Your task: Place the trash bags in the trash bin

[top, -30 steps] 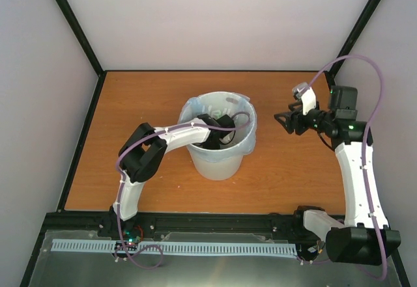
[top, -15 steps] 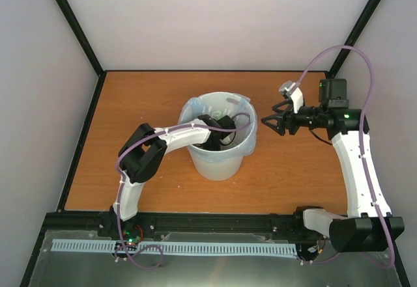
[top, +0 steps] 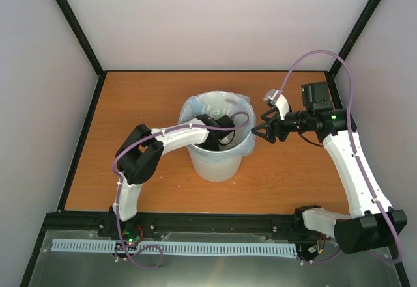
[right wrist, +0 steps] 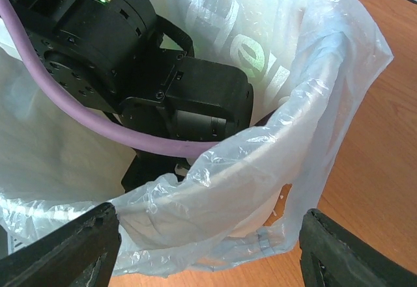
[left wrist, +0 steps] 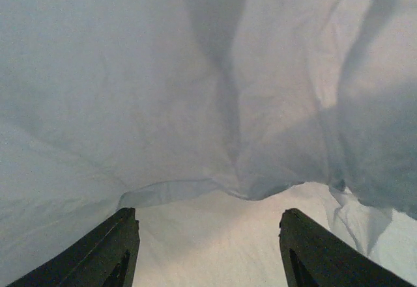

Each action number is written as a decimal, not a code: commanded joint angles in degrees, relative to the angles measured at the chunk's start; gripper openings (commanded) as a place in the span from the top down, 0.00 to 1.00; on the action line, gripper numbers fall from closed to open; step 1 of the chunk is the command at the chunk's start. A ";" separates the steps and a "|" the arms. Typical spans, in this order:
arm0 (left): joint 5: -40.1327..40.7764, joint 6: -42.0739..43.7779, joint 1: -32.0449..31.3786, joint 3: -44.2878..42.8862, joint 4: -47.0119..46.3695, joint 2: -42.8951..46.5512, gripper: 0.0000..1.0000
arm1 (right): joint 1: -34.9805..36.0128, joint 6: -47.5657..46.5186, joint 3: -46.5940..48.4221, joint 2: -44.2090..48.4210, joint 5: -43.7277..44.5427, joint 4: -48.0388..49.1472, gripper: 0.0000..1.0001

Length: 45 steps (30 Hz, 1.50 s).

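Observation:
The off-white trash bin (top: 215,164) stands mid-table. The pale-blue trash bag (top: 189,111) lines it, its edge folded over the rim. My left gripper (top: 225,136) is down inside the bin, open and holding nothing. In the left wrist view its open jaws (left wrist: 208,241) face the bag's crinkled inner wall (left wrist: 195,72). My right gripper (top: 256,133) is open just outside the bin's right rim. In the right wrist view its fingers (right wrist: 71,248) straddle the bag's folded-over edge (right wrist: 247,163) without touching it. The "Hello" lettering (right wrist: 241,46) shows on the far inner side.
The left arm's black wrist (right wrist: 130,59) and purple cable (right wrist: 98,127) fill the bin's mouth. The orange table (top: 143,105) is bounded by black frame posts and pale walls. A strip of bare wood (right wrist: 378,170) lies right of the bin.
My right arm has swung left from the table's right side to the bin's right rim, its gripper staying open. The left arm has stayed in the bin.

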State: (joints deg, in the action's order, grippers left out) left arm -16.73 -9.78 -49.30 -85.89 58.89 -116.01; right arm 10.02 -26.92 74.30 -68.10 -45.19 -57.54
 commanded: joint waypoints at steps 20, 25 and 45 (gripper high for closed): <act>0.96 -1.25 -0.78 -5.34 6.94 4.15 0.42 | 2.33 -0.26 -2.65 0.40 1.60 1.16 0.25; 0.99 -1.17 -0.75 -6.49 7.99 5.31 0.42 | 2.37 -0.33 -3.13 0.51 1.60 1.41 0.25; 1.12 -1.93 -0.80 -10.29 7.37 10.56 0.43 | 2.58 -0.74 -4.10 0.35 1.69 1.46 0.25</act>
State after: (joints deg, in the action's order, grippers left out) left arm -15.46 -10.52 -49.41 -92.58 66.94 -108.07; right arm 12.03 -27.07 70.85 -68.10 -43.48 -56.80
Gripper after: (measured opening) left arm 0.574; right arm 0.746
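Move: The left hand is deep inside the bag-lined trash bin, near its axis; the centre of the bin opening lies about 22 cm above and roughly 2 cm ahead. From the right hand, outside on the bin's right, the near stretch of bag rim is about 3 cm to the left, level fore-and-aft and some 3 cm below, with the centre of the bin opening about 12 cm left, 3 cm ahead and 3 cm below. Straight up, slowly at first and then steadily, the left hand climbs about 8 cm inside the bagged bin towards its opening, fingers still parted and pointing down, with only a slight wrist tilt. Outside the bin the right hand sinks some 2 cm beside the bag's rim, fingers staying wide; contact there can't be seen clearly. ##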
